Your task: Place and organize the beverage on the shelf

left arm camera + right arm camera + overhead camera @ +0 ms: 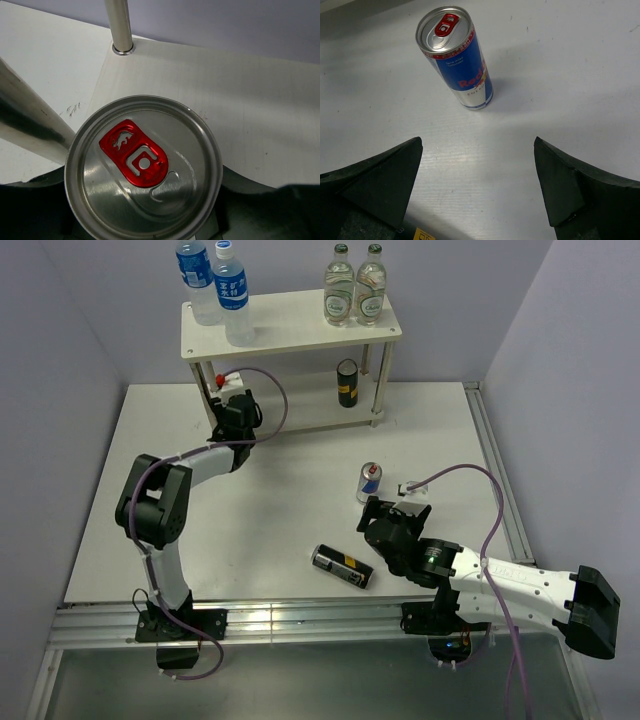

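Note:
My left gripper [232,392] [145,210] is shut on an upright can [144,167] with a silver top and red tab, at the left end of the shelf's [290,325] lower board [225,100]. Two water bottles [200,280] [232,295] stand on the top board, and a dark can [347,383] stands on the lower board. A blue-and-silver can [369,480] [457,57] stands upright on the table. Just short of it my right gripper [393,510] [477,145] is open and holds nothing. Another dark can [342,566] lies on its side near the front.
Two green-capped clear bottles [340,285] [371,285] stand on the top board's right end. A shelf leg [119,25] rises just behind the held can. A sliver of the lying can's yellow label [422,234] shows by my right gripper's left finger.

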Available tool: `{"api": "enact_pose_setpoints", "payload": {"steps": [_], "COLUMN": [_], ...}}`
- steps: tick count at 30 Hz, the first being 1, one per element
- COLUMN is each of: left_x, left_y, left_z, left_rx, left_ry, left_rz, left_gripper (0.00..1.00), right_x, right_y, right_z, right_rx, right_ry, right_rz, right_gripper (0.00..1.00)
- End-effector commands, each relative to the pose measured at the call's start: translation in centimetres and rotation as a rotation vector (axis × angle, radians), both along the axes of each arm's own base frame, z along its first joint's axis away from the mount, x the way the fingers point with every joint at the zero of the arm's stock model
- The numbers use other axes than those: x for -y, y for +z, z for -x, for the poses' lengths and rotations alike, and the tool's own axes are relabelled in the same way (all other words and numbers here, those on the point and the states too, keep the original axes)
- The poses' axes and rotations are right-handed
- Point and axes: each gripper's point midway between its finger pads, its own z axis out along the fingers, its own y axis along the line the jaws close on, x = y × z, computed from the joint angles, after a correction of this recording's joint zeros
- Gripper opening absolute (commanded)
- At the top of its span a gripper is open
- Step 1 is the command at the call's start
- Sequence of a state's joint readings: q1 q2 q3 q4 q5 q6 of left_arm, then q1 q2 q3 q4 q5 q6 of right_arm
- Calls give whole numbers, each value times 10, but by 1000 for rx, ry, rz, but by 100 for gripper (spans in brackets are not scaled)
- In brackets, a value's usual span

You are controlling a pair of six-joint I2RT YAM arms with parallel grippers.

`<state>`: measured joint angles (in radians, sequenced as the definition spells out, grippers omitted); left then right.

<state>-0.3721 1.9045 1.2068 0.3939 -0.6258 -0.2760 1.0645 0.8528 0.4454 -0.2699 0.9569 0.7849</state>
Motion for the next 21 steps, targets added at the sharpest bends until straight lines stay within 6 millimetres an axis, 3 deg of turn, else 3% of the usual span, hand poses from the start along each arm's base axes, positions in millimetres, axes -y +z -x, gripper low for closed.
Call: {"api": "enact_pose_setpoints", "payload": {"steps": [1, 9, 13, 15, 16, 18, 19, 20, 21], "left_x": [-3, -14, -15, -13, -12, -12, -12, -12, -12], "left_y": [62, 60, 52, 50, 51, 52, 50, 52, 62], "left_z": [-24, -43, -53, -58, -59, -56, -54, -52, -48], "left_rx": [217, 240, 228, 215, 213, 212, 204, 207, 221], "left_ry": [46, 101, 109, 103, 98, 95, 92, 87, 81], "left_rz": [98, 92, 79, 75, 74, 81, 79, 82, 88], "left_gripper": [0, 2, 12, 27, 52, 68, 91, 99, 99], "right_x": [-5, -6, -7, -7, -7, -7, -8, -7, -8], "right_y": [17, 16, 17, 17, 16, 16, 16, 16, 16], "right_z": [-5, -5, -6, -6, -6, -6, -6, -6, -5], "right_rx": [43, 40, 40, 39, 38, 38, 36, 39, 38], "right_ry": [-13, -13, -14, -18, -18, -18, -17, -20, -18], "right_rz": [-38, -28, -24, -19, -14, -12, -11, -12, -13], "right_gripper": [100, 100, 99, 99, 99, 99, 99, 99, 99]}}
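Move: Over the left end of the lower shelf, the left hand holds an upright Red Bull can; its spot is about 5 cm ahead, 1 cm left and 2 cm lower than the hand. The front shelf post stands roughly 5 cm to the hand's left and 1 cm back, the rear post some 13 cm ahead and 5 cm left. On the same shelf a black can stands about 8 cm ahead and 26 cm right. From the right hand the spot is roughly 33 cm ahead and 35 cm left. Carrying the Red Bull can level past the front post and deeper onto the lower shelf, the left hand goes forward about 4.5 cm and slightly left, swinging a few degrees counter-clockwise. There it stops, opens wide and shifts some 2 cm right, taking the right finger clear of the can while the left finger stays close by its side. ##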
